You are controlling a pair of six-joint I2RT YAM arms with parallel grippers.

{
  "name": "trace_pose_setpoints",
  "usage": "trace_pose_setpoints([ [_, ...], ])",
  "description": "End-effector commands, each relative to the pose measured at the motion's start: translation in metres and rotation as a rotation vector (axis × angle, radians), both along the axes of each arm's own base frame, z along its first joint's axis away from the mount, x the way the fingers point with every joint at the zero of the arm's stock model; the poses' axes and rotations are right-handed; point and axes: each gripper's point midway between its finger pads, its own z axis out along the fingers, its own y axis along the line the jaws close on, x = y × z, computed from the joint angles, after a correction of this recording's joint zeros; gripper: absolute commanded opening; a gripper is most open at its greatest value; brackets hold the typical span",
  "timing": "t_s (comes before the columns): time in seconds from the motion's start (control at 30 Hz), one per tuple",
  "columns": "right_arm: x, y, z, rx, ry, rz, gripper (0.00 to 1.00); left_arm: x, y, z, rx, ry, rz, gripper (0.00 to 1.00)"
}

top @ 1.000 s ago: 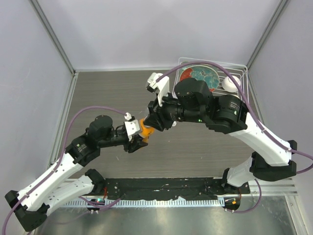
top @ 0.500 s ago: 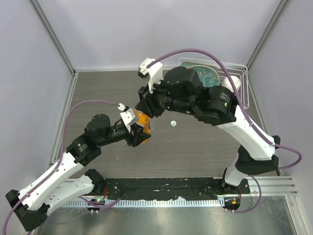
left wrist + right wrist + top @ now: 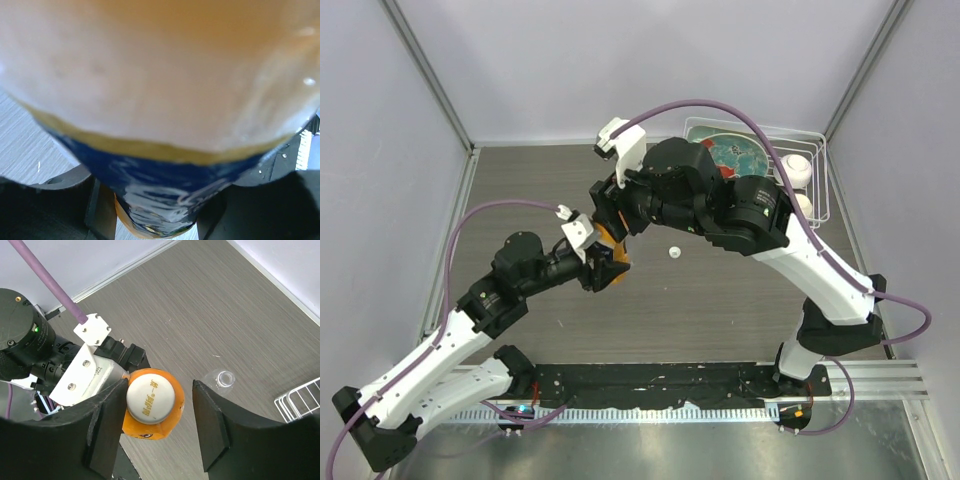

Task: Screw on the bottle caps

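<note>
My left gripper [image 3: 605, 262] is shut on the short orange bottle [image 3: 612, 240] and holds it upright above the table. In the left wrist view the orange bottle [image 3: 160, 100] with its blue label fills the frame between the left gripper [image 3: 155, 212] fingers. A cream bottle cap [image 3: 151, 398] sits on the orange bottle [image 3: 172, 417]. My right gripper [image 3: 160, 415] is open around the cap: its left finger stands against the cap and its right finger [image 3: 215, 425] is well apart. From above, the right gripper [image 3: 610, 212] hangs over the bottle. The clear bottle [image 3: 223, 379] stands uncapped to the right [image 3: 673, 252].
A white wire rack [image 3: 822, 190] at the back right holds a red-and-teal plate [image 3: 745, 152] and white balls [image 3: 798, 170]. One corner of the rack [image 3: 300, 400] shows in the right wrist view. Grey walls close in the table on three sides.
The right gripper has opened from its shut grip on the cap. Both arms have shifted a little back and up with the orange bottle. The right wrist has swung round, uncovering the clear bottle.
</note>
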Motion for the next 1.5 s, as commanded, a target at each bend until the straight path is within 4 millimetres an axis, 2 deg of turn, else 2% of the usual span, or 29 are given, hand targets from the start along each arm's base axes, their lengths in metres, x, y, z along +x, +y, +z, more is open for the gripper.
trace_pose_setpoints([
  [0.0,-0.037,0.025,-0.060,-0.157,0.126,0.136,0.63,-0.001,-0.003,0.109,-0.260,-0.282,-0.012,0.00],
  [0.17,-0.037,0.015,-0.026,-0.077,0.076,0.129,0.70,0.001,-0.001,0.104,-0.252,-0.281,-0.001,0.00],
  [0.27,-0.053,0.010,-0.004,-0.022,0.047,0.227,0.73,0.002,0.000,0.102,-0.250,-0.279,0.008,0.00],
  [0.33,-0.057,0.006,0.004,-0.006,0.023,0.256,0.75,0.002,0.001,0.105,-0.251,-0.283,0.012,0.00],
  [0.47,-0.076,0.002,0.011,0.016,0.043,0.352,0.80,0.002,0.003,0.110,-0.246,-0.295,0.017,0.00],
  [0.6,-0.094,-0.004,0.018,0.033,0.030,0.456,0.85,0.004,0.006,0.108,-0.235,-0.297,0.028,0.00],
  [0.7,-0.098,-0.012,0.023,0.036,0.010,0.478,0.87,0.003,0.007,0.104,-0.226,-0.293,0.026,0.00],
  [0.77,-0.099,-0.017,0.030,0.046,-0.019,0.487,0.87,0.001,0.008,0.102,-0.218,-0.287,0.020,0.00],
  [0.8,-0.099,-0.022,0.040,0.065,-0.042,0.484,0.88,0.000,0.007,0.099,-0.210,-0.278,0.016,0.00],
  [1.07,-0.068,-0.056,0.076,0.110,-0.176,0.381,0.90,-0.019,0.001,0.087,-0.179,-0.225,-0.093,0.00],
  [1.27,-0.050,-0.072,0.103,0.175,-0.255,0.369,0.91,-0.035,-0.006,0.073,-0.169,-0.147,-0.182,0.00],
  [1.33,-0.060,-0.068,0.117,0.240,-0.284,0.452,0.91,-0.045,-0.010,0.070,-0.168,-0.128,-0.246,0.00],
  [1.37,-0.063,-0.068,0.115,0.250,-0.280,0.473,0.92,-0.047,-0.011,0.070,-0.169,-0.121,-0.259,0.00],
  [1.43,-0.070,-0.064,0.123,0.299,-0.297,0.545,0.92,-0.051,-0.013,0.069,-0.175,-0.112,-0.285,0.00],
  [1.47,-0.074,-0.058,0.120,0.309,-0.274,0.588,0.92,-0.051,-0.014,0.069,-0.175,-0.110,-0.293,0.00],
])
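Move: Between the right hand's part-open fingers sits the white cap, already on the orange bottle, about 1 cm ahead, 1 cm left and 1 cm below. From the left hand, which holds that bottle low on its body, the cap is some 10 cm up, about level fore and aft and 1 cm left. Counted from the right hand, the clear bottle stands roughly 13 cm ahead, 3 cm right and 30 below; the loose cap is about 15 cm ahead, 14 right and 38 below. Spreading its fingers to nearly full width, the right hand comes free of the cap, draws back about 7 cm while rising a little, then swings right and farther up, partly forward again, turning some 20 degrees counter-clockwise. Keeping its grip on the orange bottle, the left hand lifts it about 6 cm, then eases back and turns slightly clockwise. ##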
